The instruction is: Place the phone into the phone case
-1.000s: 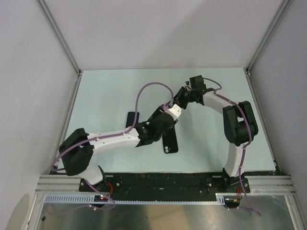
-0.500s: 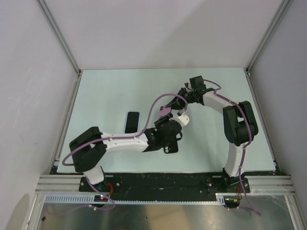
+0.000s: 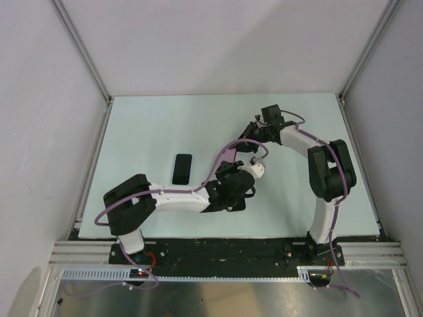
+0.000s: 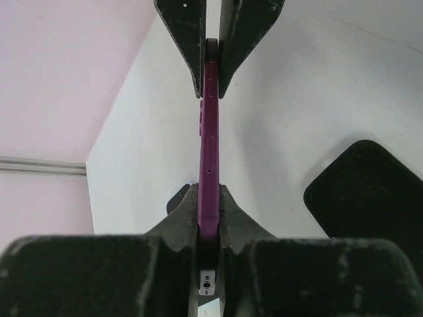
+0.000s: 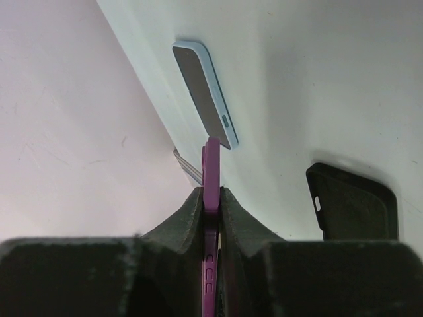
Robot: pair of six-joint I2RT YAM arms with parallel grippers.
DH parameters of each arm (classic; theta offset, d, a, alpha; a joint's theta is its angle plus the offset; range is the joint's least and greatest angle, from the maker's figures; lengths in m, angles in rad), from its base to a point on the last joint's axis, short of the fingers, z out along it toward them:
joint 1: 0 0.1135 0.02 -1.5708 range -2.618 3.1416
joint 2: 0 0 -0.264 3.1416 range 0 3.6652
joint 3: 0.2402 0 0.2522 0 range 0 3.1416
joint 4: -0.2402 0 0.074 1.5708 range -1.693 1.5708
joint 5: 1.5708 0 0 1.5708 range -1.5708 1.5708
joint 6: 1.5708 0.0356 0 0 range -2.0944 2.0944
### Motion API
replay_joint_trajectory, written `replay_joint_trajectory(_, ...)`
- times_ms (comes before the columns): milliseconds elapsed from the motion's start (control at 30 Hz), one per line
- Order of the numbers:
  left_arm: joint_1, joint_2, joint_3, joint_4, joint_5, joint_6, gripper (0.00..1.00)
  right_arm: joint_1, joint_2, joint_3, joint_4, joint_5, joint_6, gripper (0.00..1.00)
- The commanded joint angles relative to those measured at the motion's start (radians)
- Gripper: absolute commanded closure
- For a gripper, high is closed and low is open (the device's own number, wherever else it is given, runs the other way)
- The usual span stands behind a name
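Observation:
A purple phone case (image 4: 209, 132) stands on edge above the table, gripped from both ends. My left gripper (image 4: 209, 198) is shut on its near end. The right gripper's fingers (image 4: 188, 39) pinch the far end at the top of the left wrist view. In the right wrist view my right gripper (image 5: 211, 195) is shut on the same purple case (image 5: 211, 165). The phone (image 3: 182, 169), dark screen with a pale blue rim, lies flat on the table left of both grippers and shows again in the right wrist view (image 5: 201, 92). Neither gripper touches it.
A black phone case (image 3: 236, 202) lies flat on the table, partly under my left arm, and shows in the wrist views (image 4: 367, 191) (image 5: 353, 201). White walls and metal rails (image 3: 86, 59) close in the pale table (image 3: 145, 125).
My left arm has swung right, uncovering the phone and covering most of the black case. Its gripper has come up to the purple case and shut on it. The right gripper has kept its hold.

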State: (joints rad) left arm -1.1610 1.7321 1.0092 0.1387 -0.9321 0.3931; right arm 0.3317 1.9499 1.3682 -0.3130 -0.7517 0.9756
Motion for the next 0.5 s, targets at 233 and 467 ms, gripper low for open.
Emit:
replay_joint_trajectory(233, 0.038, -0.141, -0.004, 0.091, -0.018, -0.11, 1.0, -0.011, -0.16, 0.029, -0.026, 0.097, -0.058, 0.4)
replay_joint_trajectory(467, 0.132, -0.269, -0.029, -0.024, 0.116, -0.291, 1.0, -0.058, -0.358, -0.014, -0.064, 0.323, -0.122, 0.21)
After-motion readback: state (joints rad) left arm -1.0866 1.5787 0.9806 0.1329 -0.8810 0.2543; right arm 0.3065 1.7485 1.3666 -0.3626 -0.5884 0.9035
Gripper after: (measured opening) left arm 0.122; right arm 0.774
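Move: The pink phone hangs edge-on between the hands, pinched near one end by the left and at its far end by the right. The open black phone case lies about 5 cm back, 2 cm to the right and 12 cm below the left hand, and some 13 cm back, 2 cm left and 11 cm below the right. The light-blue cased phone lies screen-up about 18 cm left and 6 cm ahead of the left hand, at table height. The pink phone passes wholly to the left hand: the right fingers spread wide, let go of its far end and draw off upward about 6 cm, then also rightward some 3 cm. The left hand keeps its pinch and lifts the phone about 4 cm above the table things, veering left towards the end while its left side dips roughly 15 degrees. ##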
